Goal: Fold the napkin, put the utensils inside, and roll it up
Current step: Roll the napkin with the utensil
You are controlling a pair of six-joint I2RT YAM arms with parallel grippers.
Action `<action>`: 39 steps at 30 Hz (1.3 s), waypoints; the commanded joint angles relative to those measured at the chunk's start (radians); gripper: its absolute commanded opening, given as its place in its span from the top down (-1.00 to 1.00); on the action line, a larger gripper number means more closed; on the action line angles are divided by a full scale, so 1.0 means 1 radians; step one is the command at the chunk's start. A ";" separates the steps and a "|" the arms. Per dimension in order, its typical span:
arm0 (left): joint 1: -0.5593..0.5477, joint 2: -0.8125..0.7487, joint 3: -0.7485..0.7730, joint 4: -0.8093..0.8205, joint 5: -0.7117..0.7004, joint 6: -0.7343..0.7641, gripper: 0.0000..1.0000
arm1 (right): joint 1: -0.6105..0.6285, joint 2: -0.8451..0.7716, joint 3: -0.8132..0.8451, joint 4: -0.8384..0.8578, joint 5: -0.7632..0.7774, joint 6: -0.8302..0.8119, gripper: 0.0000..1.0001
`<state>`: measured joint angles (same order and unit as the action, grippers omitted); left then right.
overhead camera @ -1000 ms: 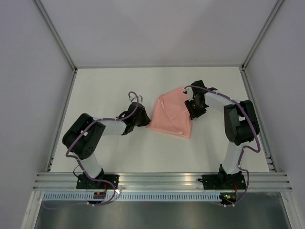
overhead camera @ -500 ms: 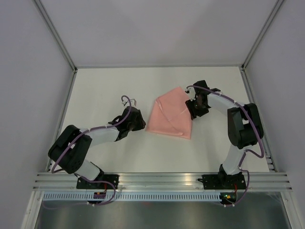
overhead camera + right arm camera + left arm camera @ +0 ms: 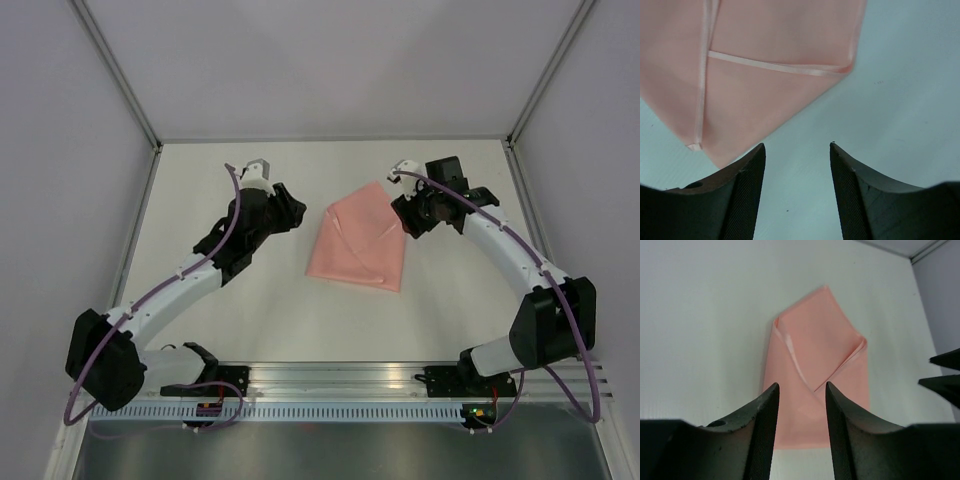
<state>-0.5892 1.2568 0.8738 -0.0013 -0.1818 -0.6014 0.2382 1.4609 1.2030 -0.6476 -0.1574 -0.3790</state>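
Observation:
The salmon-pink napkin [image 3: 360,242] lies folded flat on the table, with two flaps crossing over its upper half. In the left wrist view the napkin [image 3: 820,355] sits just beyond my left gripper [image 3: 801,387], whose jaws stand apart with nothing between them. My left gripper [image 3: 297,211] hovers off the napkin's left edge. My right gripper [image 3: 407,217] is at the napkin's upper right edge. Its jaws are open over bare table [image 3: 797,147], with the napkin's corner [image 3: 755,65] just ahead of them. No utensils are in view.
White walls and metal frame rails [image 3: 130,100] enclose the white table [image 3: 220,310]. The right gripper's fingertips [image 3: 945,375] show at the right edge of the left wrist view. The arm bases sit on the near rail [image 3: 340,378].
Both grippers have opened and drawn back from the napkin. The left arm has stretched out and risen well above the table. The napkin lies still.

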 commanded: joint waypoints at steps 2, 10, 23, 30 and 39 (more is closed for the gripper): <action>0.005 -0.123 0.082 -0.028 -0.025 0.012 0.04 | 0.101 0.003 -0.026 -0.027 -0.099 -0.158 -0.22; 0.003 -0.255 0.076 -0.172 -0.024 0.031 0.03 | 0.395 -0.037 -0.209 0.158 0.030 -0.204 -0.30; 0.003 -0.309 0.082 -0.238 -0.018 0.061 0.01 | 0.550 0.108 -0.237 0.269 0.090 -0.196 -0.30; 0.003 -0.284 0.065 -0.218 -0.002 0.069 0.01 | 0.550 0.167 -0.243 0.325 0.081 -0.219 -0.29; 0.002 -0.250 0.021 -0.198 0.025 0.098 0.01 | 0.546 0.203 -0.283 0.364 0.081 -0.233 -0.24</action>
<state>-0.5892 0.9997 0.9253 -0.2226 -0.1799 -0.5549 0.7853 1.6474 0.9321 -0.3325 -0.0727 -0.5926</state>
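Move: The middle of the napkin's near edge lies about 9 cm back, 15 cm left and 14 cm below my right hand. That edge's right corner is some 10 cm back and 4 cm left of this hand; its left corner is 7 cm back and 27 cm left. The napkin's far tip is 16 cm ahead and 7 cm left, all roughly 14 cm down. From my left hand, the near edge's middle lies 8 cm back, 11 cm right and 19 cm below. I swing my right hand left and back over the napkin, about 15 cm across and 9 cm towards me, turning it nearly 40 degrees counter-clockwise, then sink it to the middle of the near edge, 12 cm lower in all, fingers still open astride the edge. My empty left hand climbs another 10 cm, drawing back and left, then eases down a few centimetres. ##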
